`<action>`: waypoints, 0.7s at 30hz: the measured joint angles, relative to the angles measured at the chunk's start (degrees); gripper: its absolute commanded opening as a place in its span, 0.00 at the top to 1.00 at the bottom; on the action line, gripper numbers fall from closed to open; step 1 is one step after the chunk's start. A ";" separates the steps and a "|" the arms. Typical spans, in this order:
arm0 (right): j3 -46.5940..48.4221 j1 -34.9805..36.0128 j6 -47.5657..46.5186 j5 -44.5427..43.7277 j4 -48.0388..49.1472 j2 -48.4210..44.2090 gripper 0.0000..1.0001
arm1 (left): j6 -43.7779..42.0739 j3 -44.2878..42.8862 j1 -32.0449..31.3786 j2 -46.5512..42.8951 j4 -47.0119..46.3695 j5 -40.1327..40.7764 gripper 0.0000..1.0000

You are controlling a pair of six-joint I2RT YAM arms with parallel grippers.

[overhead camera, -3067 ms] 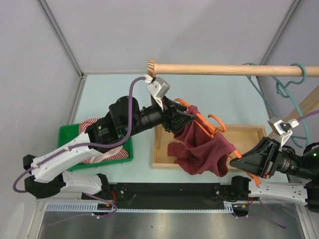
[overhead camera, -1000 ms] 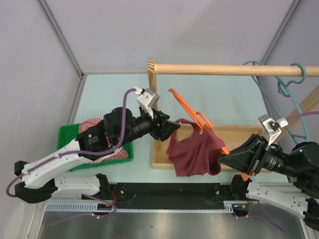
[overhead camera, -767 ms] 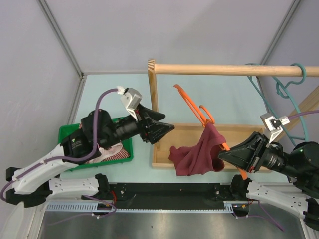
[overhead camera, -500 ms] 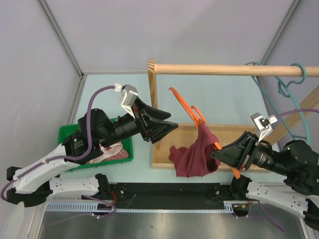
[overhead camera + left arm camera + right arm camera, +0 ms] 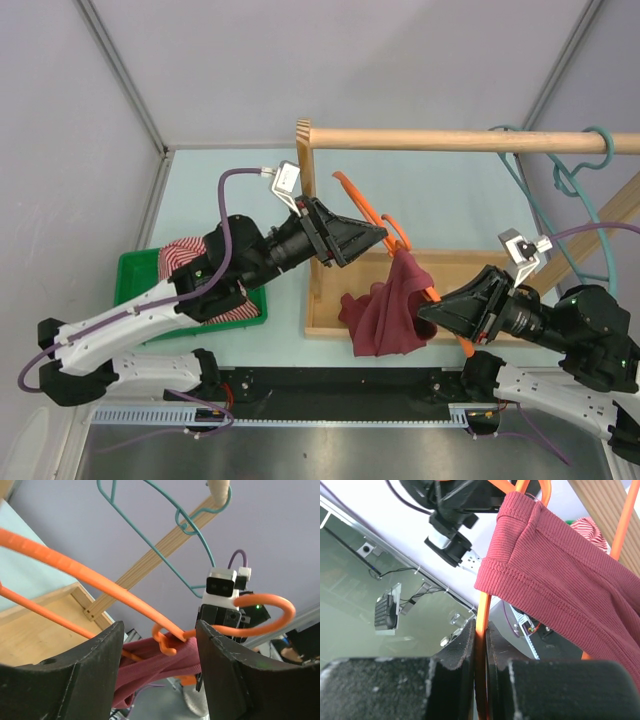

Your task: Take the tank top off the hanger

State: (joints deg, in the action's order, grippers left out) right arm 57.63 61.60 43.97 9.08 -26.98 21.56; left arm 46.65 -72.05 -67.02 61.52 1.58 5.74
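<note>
The maroon tank top (image 5: 385, 315) hangs bunched from one arm of the orange hanger (image 5: 392, 232), over the wooden tray. My right gripper (image 5: 432, 316) is shut on the hanger's thin orange rod (image 5: 481, 620), with the ribbed maroon cloth (image 5: 560, 590) draped just above its fingers. My left gripper (image 5: 372, 238) stands open beside the hanger's upper arm. In the left wrist view the left gripper (image 5: 160, 650) frames the hanger's notch (image 5: 167, 642) and a maroon strap (image 5: 155, 667) lying beyond its fingertips; nothing is held.
A wooden rail (image 5: 460, 140) crosses the top, with teal hangers (image 5: 570, 175) on its right end. The wooden tray (image 5: 480, 268) lies under the garment. A green bin (image 5: 135, 272) with striped cloth (image 5: 185, 250) sits at the left.
The tank top has slipped off one hanger arm and now hangs bunched from the other. My left gripper let it go, drew back left, then came right to the hanger, open.
</note>
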 measured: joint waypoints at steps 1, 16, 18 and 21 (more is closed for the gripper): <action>-0.35 0.00 -0.07 0.33 0.59 -0.26 1.00 | 0.76 0.00 0.00 0.35 -0.22 0.46 0.37; -2.67 -0.11 -3.34 0.87 1.33 -0.92 1.00 | 5.90 -2.82 0.13 6.45 -5.66 6.58 0.95; -2.71 -0.11 -4.74 0.09 0.39 -0.90 1.00 | 6.43 -3.52 0.02 7.21 -6.78 6.58 1.00; -2.75 -0.07 -7.10 -0.57 -1.46 -0.90 1.00 | 6.23 -4.72 -0.37 8.81 -8.17 6.43 1.00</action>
State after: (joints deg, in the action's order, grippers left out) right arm 54.87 61.54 36.86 8.51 -28.45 20.67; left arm 52.88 -76.77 -67.40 70.32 -6.59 12.16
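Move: The orange hanger's neck is just beyond the left hand's open fingertips, about 4 cm to the right and 1 cm ahead, at nearly the same height. The bunched tank top is roughly 11 cm back, 4 cm right and 9 cm below that hand; the wooden rail's left end is some 14 cm ahead, 12 cm left and 4 cm higher. From the right hand, still gripping the hanger's lower arm, the neck is about 12 cm ahead, 6 cm left and 6 cm higher. The orange hanger, still pinched at its lower arm by the right hand, is met near its neck by the left hand, which goes about 3 cm right and 3 cm forward, then rises some 2 cm as its fingers shut on the orange bar. The right hand keeps its hold and sinks nearly 3 cm. ##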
